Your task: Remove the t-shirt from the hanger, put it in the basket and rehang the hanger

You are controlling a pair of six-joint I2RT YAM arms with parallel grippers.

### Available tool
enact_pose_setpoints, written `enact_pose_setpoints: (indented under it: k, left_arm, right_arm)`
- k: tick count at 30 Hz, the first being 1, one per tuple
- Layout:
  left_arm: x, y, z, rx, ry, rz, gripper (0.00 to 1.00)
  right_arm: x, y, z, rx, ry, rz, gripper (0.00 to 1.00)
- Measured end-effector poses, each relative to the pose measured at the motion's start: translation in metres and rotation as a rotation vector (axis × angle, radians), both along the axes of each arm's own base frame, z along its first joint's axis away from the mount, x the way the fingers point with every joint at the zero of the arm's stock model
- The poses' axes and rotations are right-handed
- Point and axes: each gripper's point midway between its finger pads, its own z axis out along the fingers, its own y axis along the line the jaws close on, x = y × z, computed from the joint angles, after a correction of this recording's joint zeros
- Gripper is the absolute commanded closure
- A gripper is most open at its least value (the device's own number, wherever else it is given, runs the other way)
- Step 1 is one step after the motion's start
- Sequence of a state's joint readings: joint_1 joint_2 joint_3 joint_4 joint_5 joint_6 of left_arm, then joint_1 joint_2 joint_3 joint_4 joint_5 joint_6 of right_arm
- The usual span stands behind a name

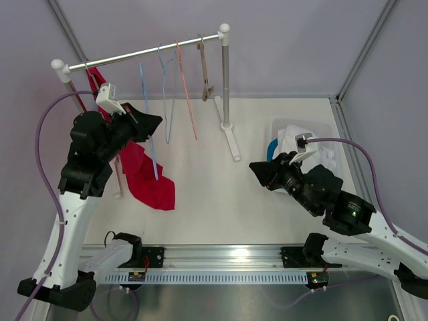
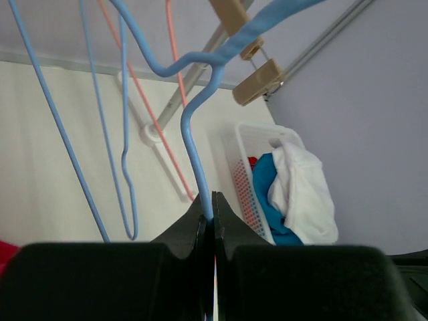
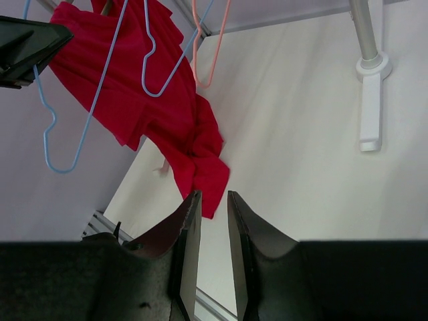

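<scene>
The red t-shirt [image 1: 148, 178] hangs from the left end of the rack rod [image 1: 144, 53], and its lower part lies on the table. It also shows in the right wrist view [image 3: 157, 110]. My left gripper [image 1: 155, 122] is shut on the wire of a blue hanger [image 2: 192, 144], just in front of the shirt; its jaws [image 2: 208, 198] pinch the wire. My right gripper [image 1: 256, 167] hovers over the table to the right, jaws a little apart and empty [image 3: 212, 197], pointing toward the shirt's lower corner.
A second blue hanger [image 1: 167, 100], a pink hanger [image 1: 186, 93] and a wooden clip hanger [image 1: 204, 73] hang on the rod. The rack post [image 1: 226, 80] and its foot [image 1: 231, 137] stand mid-table. A white basket [image 1: 332, 137] of clothes sits at the right.
</scene>
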State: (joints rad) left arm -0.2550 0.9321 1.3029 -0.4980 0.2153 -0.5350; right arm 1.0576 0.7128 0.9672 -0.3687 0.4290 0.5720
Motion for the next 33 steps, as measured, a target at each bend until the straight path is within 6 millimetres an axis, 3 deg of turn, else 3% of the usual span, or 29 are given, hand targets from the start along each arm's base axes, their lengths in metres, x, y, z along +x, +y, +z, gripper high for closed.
enact_pose_setpoints:
  k: [6,15,26,33]
  left_arm:
    - [0.034,0.000,0.015,-0.109,0.014,-0.052,1.00]
    - [0.093,0.008,0.004,-0.192,0.108,-0.048,1.00]
    - [0.106,0.012,-0.004,-0.260,0.159,-0.026,1.00]
    - [0.109,0.012,-0.024,-0.283,0.215,-0.009,0.99]
  right_arm:
    - [0.000,0.001,-0.002,-0.007,0.004,0.001,0.69]
    - [0.002,0.004,-0.011,-0.028,0.017,0.002,0.69]
    - [0.000,0.003,-0.017,-0.033,0.027,0.004,0.69]
    - [0.000,0.004,-0.021,-0.037,0.035,0.007,0.69]
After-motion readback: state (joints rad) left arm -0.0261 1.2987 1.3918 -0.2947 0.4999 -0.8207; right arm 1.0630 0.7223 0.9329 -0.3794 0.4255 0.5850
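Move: The left hand holds an empty blue hanger and takes it to the rail: the free spot lies about 15 cm ahead, 7 cm left and 12 cm above. Roughly 13 cm ahead hang the other blue hanger, 2 cm to the right, and the pink hanger, 9 cm to the right, both about level in height. The red t-shirt is some 12 cm left, 5 cm ahead and 15 cm lower. From the idle right hand the spot is about 25 cm ahead, 37 cm left and 18 cm up. Still pinching the blue hanger, the left hand brings its hook onto the rail between the red t-shirt and the other blue hanger. It reaches about 11 cm forward, quickly at first with a slight rise, then eases off and sinks a few centimetres to set the hook over the bar. Meanwhile the wrist rolls its left side down some 15 degrees and tips down about 10; the fingers stay shut. ##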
